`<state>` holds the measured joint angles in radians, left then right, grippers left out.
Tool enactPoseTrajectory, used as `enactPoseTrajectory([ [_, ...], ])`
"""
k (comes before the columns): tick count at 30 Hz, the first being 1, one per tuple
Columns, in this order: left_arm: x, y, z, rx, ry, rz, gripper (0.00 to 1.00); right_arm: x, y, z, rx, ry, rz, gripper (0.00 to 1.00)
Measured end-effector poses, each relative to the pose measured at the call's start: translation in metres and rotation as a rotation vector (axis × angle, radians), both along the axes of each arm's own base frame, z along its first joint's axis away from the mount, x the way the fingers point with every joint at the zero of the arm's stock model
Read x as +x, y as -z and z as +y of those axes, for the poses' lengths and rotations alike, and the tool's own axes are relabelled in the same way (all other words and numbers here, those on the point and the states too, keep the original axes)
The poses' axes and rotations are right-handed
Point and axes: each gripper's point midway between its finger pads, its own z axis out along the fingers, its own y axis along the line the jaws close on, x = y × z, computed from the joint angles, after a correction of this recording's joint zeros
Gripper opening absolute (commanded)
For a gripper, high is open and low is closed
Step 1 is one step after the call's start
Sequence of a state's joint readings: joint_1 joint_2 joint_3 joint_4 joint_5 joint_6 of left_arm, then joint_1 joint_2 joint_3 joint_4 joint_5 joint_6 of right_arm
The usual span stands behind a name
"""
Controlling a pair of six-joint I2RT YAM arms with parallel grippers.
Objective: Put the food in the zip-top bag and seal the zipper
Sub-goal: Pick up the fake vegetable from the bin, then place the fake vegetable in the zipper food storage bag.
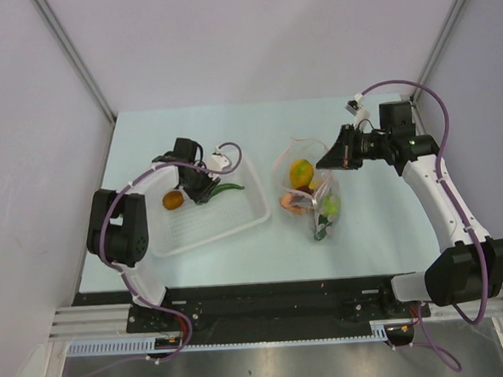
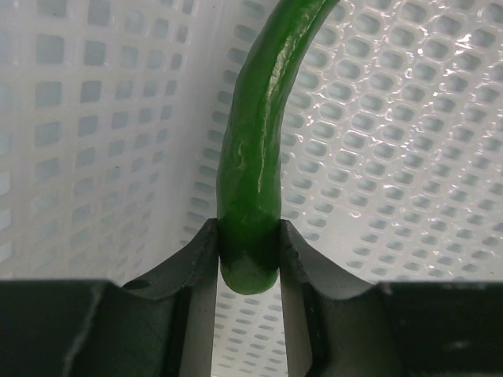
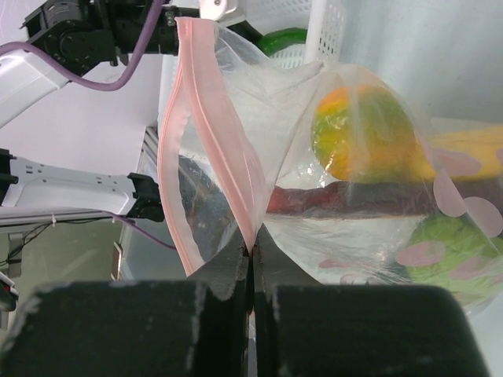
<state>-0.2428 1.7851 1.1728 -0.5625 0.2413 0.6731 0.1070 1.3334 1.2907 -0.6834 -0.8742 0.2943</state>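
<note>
My left gripper [image 1: 202, 188] is inside the white basket [image 1: 245, 219], shut on the end of a dark green pepper [image 2: 253, 169] that curves away over the mesh floor; the pepper also shows in the top view [image 1: 227, 188]. An orange fruit [image 1: 174, 199] lies in the basket to the left. My right gripper [image 1: 328, 161] is shut on the pink-red zipper [image 3: 212, 133] of the clear zip-top bag [image 1: 310, 193], holding its mouth open. The bag holds a yellow-orange fruit [image 3: 363, 133], a reddish-brown piece [image 3: 346, 200] and a lime-green ball [image 3: 456, 251].
The white slotted basket's wall [image 3: 326, 31] stands close beyond the bag in the right wrist view. The bag sits just right of the basket at mid table. Grey walls enclose the table [image 1: 188, 128] at back and sides.
</note>
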Motion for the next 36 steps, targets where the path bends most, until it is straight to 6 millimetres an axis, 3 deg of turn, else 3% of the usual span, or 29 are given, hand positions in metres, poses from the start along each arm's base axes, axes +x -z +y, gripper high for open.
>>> enactPoseTrajectory([
  [3, -0.006, -0.012, -0.004, -0.045, -0.012, 0.009, 0.13, 0.0, 0.0, 0.0, -0.001, 0.001, 0.0, 0.0],
  [6, -0.008, -0.05, -0.017, -0.177, -0.032, -0.008, 0.07, 0.0, 0.0, 0.0, -0.001, 0.001, 0.0, 0.0],
  [10, -0.002, -0.146, -0.048, -0.448, -0.032, -0.174, 0.01, 0.0, 0.0, 0.0, -0.001, 0.001, 0.0, 0.0],
  [14, -0.017, -0.257, -0.086, -0.733, 0.032, -0.375, 0.0, 0.001, 0.0, 0.0, 0.001, 0.003, 0.0, 0.0],
  [16, -0.035, -0.295, -0.115, -0.84, 0.106, -0.425, 0.0, 0.001, -0.001, 0.0, 0.004, 0.003, 0.0, 0.0],
  [18, -0.054, -0.314, -0.145, -0.917, 0.183, -0.423, 0.0, 0.0, -0.002, 0.001, 0.008, 0.0, 0.001, 0.0],
  [21, -0.078, -0.324, -0.19, -1.0, 0.26, -0.369, 0.01, 0.0, -0.003, 0.002, 0.015, -0.003, 0.005, 0.0],
  [24, -0.09, -0.319, -0.225, -1.046, 0.293, -0.309, 0.03, -0.001, -0.004, 0.003, 0.024, -0.006, 0.01, 0.0],
  [28, -0.095, -0.292, -0.263, -1.044, 0.305, -0.225, 0.04, -0.002, -0.006, 0.004, 0.038, -0.009, 0.015, 0.0],
  [32, -0.092, -0.258, -0.289, -1.009, 0.283, -0.141, 0.08, -0.002, -0.007, 0.005, 0.045, -0.009, 0.018, 0.0],
  [35, -0.091, -0.241, -0.297, -0.992, 0.266, -0.094, 0.21, -0.001, -0.006, 0.003, 0.035, -0.001, 0.019, 0.0],
  [36, -0.091, -0.24, -0.299, -0.99, 0.264, -0.089, 0.35, 0.0, -0.006, 0.001, 0.035, 0.006, 0.021, 0.0],
])
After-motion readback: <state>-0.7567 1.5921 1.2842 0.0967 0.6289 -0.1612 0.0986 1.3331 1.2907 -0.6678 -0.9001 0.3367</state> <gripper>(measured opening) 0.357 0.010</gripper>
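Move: The left fingers are already shut on the green vegetable in the bin. The bag's open mouth lies about 31 cm to this hand's right, 4 cm back and 19 cm above; the mango inside the bag is some 30 cm right, 1 cm back and 8 cm higher. The brown vegetable sits 9 cm to its left, about 1 cm back and level. From the right hand, the mouth lies about 4 cm left and 2 cm ahead. Left hand carries the pinched vegetable up, some 30 cm right, then down towards the bag, fingers swinging right. ##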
